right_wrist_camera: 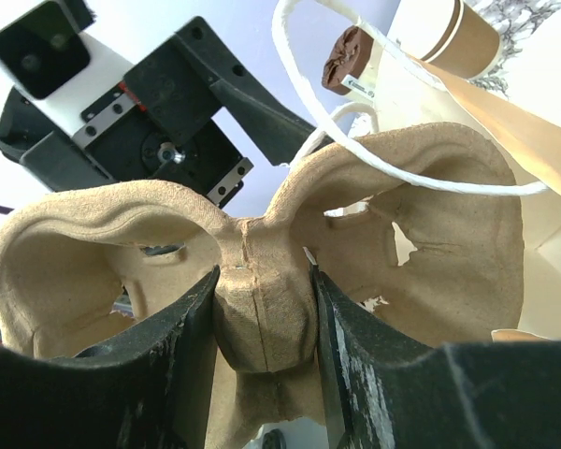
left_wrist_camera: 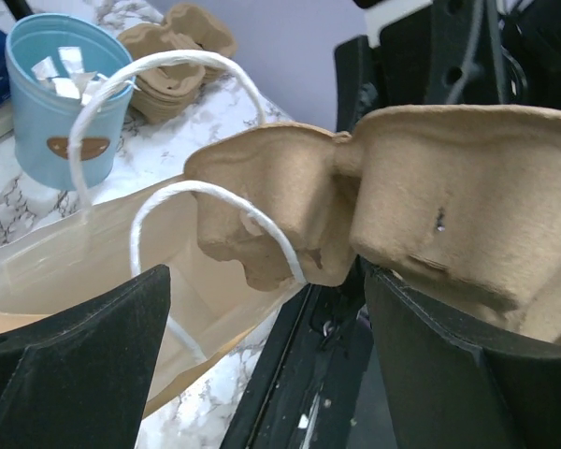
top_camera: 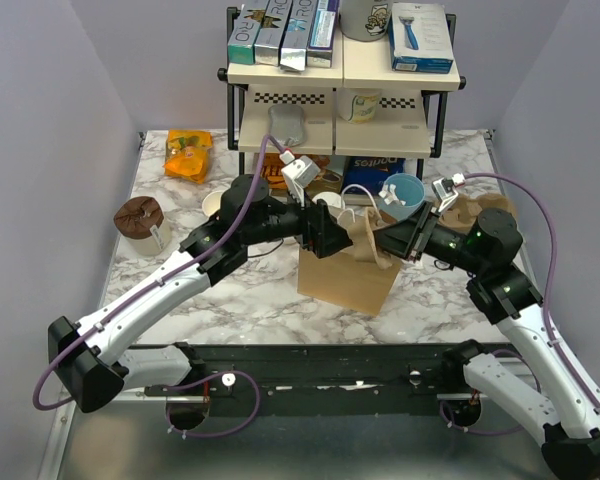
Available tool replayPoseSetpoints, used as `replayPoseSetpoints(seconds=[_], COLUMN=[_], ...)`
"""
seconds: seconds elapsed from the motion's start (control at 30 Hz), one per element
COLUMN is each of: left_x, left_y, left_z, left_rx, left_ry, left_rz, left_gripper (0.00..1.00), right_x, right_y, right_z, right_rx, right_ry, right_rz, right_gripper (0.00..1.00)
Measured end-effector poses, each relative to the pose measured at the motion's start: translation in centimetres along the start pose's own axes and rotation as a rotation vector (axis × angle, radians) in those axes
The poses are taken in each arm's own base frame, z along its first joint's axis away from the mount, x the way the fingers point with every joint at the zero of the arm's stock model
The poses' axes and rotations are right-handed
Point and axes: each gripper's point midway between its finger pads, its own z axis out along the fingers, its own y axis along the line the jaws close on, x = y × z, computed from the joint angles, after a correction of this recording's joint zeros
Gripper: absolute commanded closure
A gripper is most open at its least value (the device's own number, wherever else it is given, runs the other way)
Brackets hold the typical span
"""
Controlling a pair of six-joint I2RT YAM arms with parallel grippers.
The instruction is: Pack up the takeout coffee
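Observation:
The takeout coffee (right_wrist_camera: 463,39), a small tan cup with a white lid, stands on the marble far behind the bag in the right wrist view. My right gripper (right_wrist_camera: 264,281) is shut on the middle ridge of a tan pulp cup carrier (right_wrist_camera: 449,234). It holds the carrier (top_camera: 365,235) over the mouth of the brown paper bag (top_camera: 345,280). My left gripper (left_wrist_camera: 266,281) faces it from the left, open wide. One end of the carrier (left_wrist_camera: 449,187) rests above its right finger (left_wrist_camera: 449,374). The bag (left_wrist_camera: 65,262) and its white rope handles (left_wrist_camera: 168,65) lie beyond the jaws.
A light-blue cup (top_camera: 405,190) and a stack of pulp carriers (top_camera: 480,212) stand behind the bag on the right. A two-tier shelf (top_camera: 340,120) of boxes fills the back. A brown-topped cup (top_camera: 140,215) and an orange packet (top_camera: 188,153) sit at the left.

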Motion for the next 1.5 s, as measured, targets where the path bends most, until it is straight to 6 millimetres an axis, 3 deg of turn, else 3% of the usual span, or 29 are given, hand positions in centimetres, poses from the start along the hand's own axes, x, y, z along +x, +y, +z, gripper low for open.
replayPoseSetpoints(seconds=[0.17,0.33,0.57,1.07,1.23,1.27,1.33,1.5], left_x=[-0.2,0.0,0.8,0.7,1.1,1.1,1.3,1.5], left_y=[-0.1,0.9,2.7,4.0,3.8,3.8,3.6,2.7], left_z=[-0.3,-0.8,-0.9,1.7,2.1,2.2,2.3,2.1], left_rx=[0.003,-0.056,-0.11,-0.086,-0.054,-0.048,-0.035,0.027], left_ry=[0.02,0.026,0.063,0.135,0.159,0.161,0.17,0.154], left_rz=[0.079,0.112,0.156,0.239,0.238,0.241,0.236,0.257], left_gripper=[0.09,0.17,0.41,0.51,0.74,0.88,0.98,1.0], right_x=[0.1,0.2,0.2,0.3,0.3,0.3,0.3,0.1], right_y=[-0.2,-0.1,0.0,0.4,0.5,0.5,0.5,0.4], right_z=[-0.1,-0.2,-0.2,-0.5,-0.6,-0.6,-0.6,-0.6], right_rx=[-0.002,-0.007,-0.015,-0.026,-0.03,-0.03,-0.03,-0.024], right_ry=[0.005,0.011,0.014,0.017,0.015,0.015,0.015,0.007], right_rz=[0.006,0.007,0.004,-0.001,-0.004,-0.004,-0.004,-0.005], right_gripper=[0.5,0.5,0.5,0.51,0.51,0.51,0.5,0.51])
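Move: The bag's near handle is just off my open left fingertips: about 4 cm to the right, 3 cm ahead and 2 cm lower. Beyond it the bag mouth lies some 6 cm right, 5 cm ahead and 7 cm down, and the cup carrier hangs 10 cm to the right and 2 cm back, level with this hand. From my right hand, which holds the carrier, the handle is roughly 5 cm left, 4 cm ahead and 2 cm down. I ease my left hand forward and down about 3 cm each, first drifting a little left, then swinging back right to the bag's near handle while the fingers tip down some 10 degrees. I shut the wide-open fingers on the left leg of that handle, pinching it at the tips as the hand draws back about a centimetre. My right hand stays put and keeps its grip on the middle of the carrier. ##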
